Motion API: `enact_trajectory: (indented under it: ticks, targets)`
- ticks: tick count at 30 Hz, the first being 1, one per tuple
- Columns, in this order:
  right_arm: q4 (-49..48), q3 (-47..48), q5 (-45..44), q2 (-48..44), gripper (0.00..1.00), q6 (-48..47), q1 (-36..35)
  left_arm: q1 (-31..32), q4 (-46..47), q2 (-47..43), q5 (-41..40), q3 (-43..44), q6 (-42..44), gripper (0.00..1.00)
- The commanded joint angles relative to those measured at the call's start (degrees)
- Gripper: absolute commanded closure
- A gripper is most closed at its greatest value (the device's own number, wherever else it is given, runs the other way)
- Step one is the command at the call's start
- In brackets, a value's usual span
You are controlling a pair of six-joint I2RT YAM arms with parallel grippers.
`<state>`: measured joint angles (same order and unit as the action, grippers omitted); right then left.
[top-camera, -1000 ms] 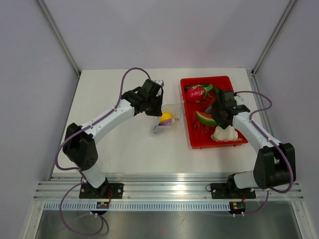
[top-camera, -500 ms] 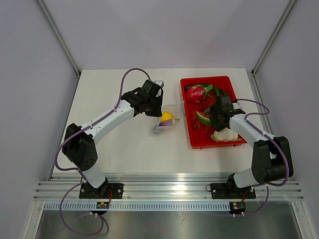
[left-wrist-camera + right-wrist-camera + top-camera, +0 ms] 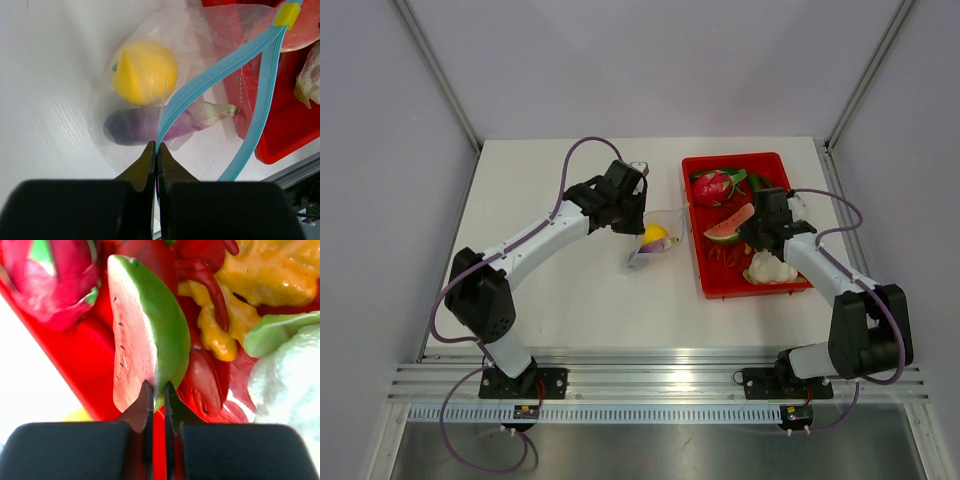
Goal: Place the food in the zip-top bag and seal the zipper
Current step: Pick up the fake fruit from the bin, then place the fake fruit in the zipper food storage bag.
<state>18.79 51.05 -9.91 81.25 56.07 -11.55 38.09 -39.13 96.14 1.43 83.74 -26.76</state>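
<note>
The clear zip-top bag (image 3: 658,240) lies on the white table just left of the tray, with the round yellow fruit (image 3: 144,71) and the purple eggplant (image 3: 150,125) inside. Its light-blue zipper (image 3: 215,75) stands apart, so the mouth gapes. My left gripper (image 3: 156,146) is shut on the zipper strip at the bag's near corner. Over the red tray (image 3: 698,262), my right gripper (image 3: 156,386) is shut at the rind end of the red-and-green watermelon wedge (image 3: 142,332), which lies tilted in the tray (image 3: 730,225).
The red tray (image 3: 65,355) also holds a pink dragon fruit (image 3: 713,186), a red crab-like toy (image 3: 210,385), a yellow piece (image 3: 250,275) and a white-and-green piece (image 3: 770,267). Grey walls close in the table at back and sides. A metal rail runs along the near edge.
My right gripper came down on the watermelon wedge and has just closed at its rind end. The left arm and bag have stayed still.
</note>
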Motion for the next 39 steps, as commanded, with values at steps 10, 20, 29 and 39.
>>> enact_trajectory:
  ticks: [10, 20, 29, 39]
  targets:
    - [-1.92, -1.05, 3.58, -22.62, 1.0, -17.22, -1.36, -1.08, 0.11, 0.45, 0.59, 4.58, 1.72, 1.0]
    - [7.49, 16.28, -8.46, -15.35, 1.0, -19.96, -20.78, -1.17, -0.68, 1.33, 0.68, 5.46, 2.07, 1.0]
    - [15.66, 23.3, -21.02, -0.32, 1.0, -3.61, -31.68, -1.17, -0.59, 0.46, 1.47, 4.85, 1.45, 1.0]
    - [15.06, 24.19, -20.24, 7.78, 1.0, 4.13, -36.17, -1.17, 0.81, -0.6, 3.49, 2.92, 0.57, 1.0]
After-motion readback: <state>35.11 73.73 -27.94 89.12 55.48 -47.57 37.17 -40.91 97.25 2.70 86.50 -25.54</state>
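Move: The watermelon slice is already pinched in the right fingers, over the bin. The mouth of the zip-top bag lies about 20 cm to their left, level fore and aft, and 5 cm higher; the lemon inside the bag is some 21 cm left and 3 cm lower than the hand. The dragon fruit sits 10 cm ahead and 6 cm left, the cauliflower 8 cm back and 6 cm right. From the left hand, the mouth is some 6 cm right, 2 cm ahead. The watermelon slice, already held by one end, is lifted out of the bin by the right hand, drawing back a few centimetres, then swung left over the rim to the bag mouth, nearly 20 cm in all. The hand climbs about 19 cm, then sinks some 12, turning about 25 degrees counter-clockwise, fingers shut. The left hand keeps pinching the zipper edge nearly in place. ##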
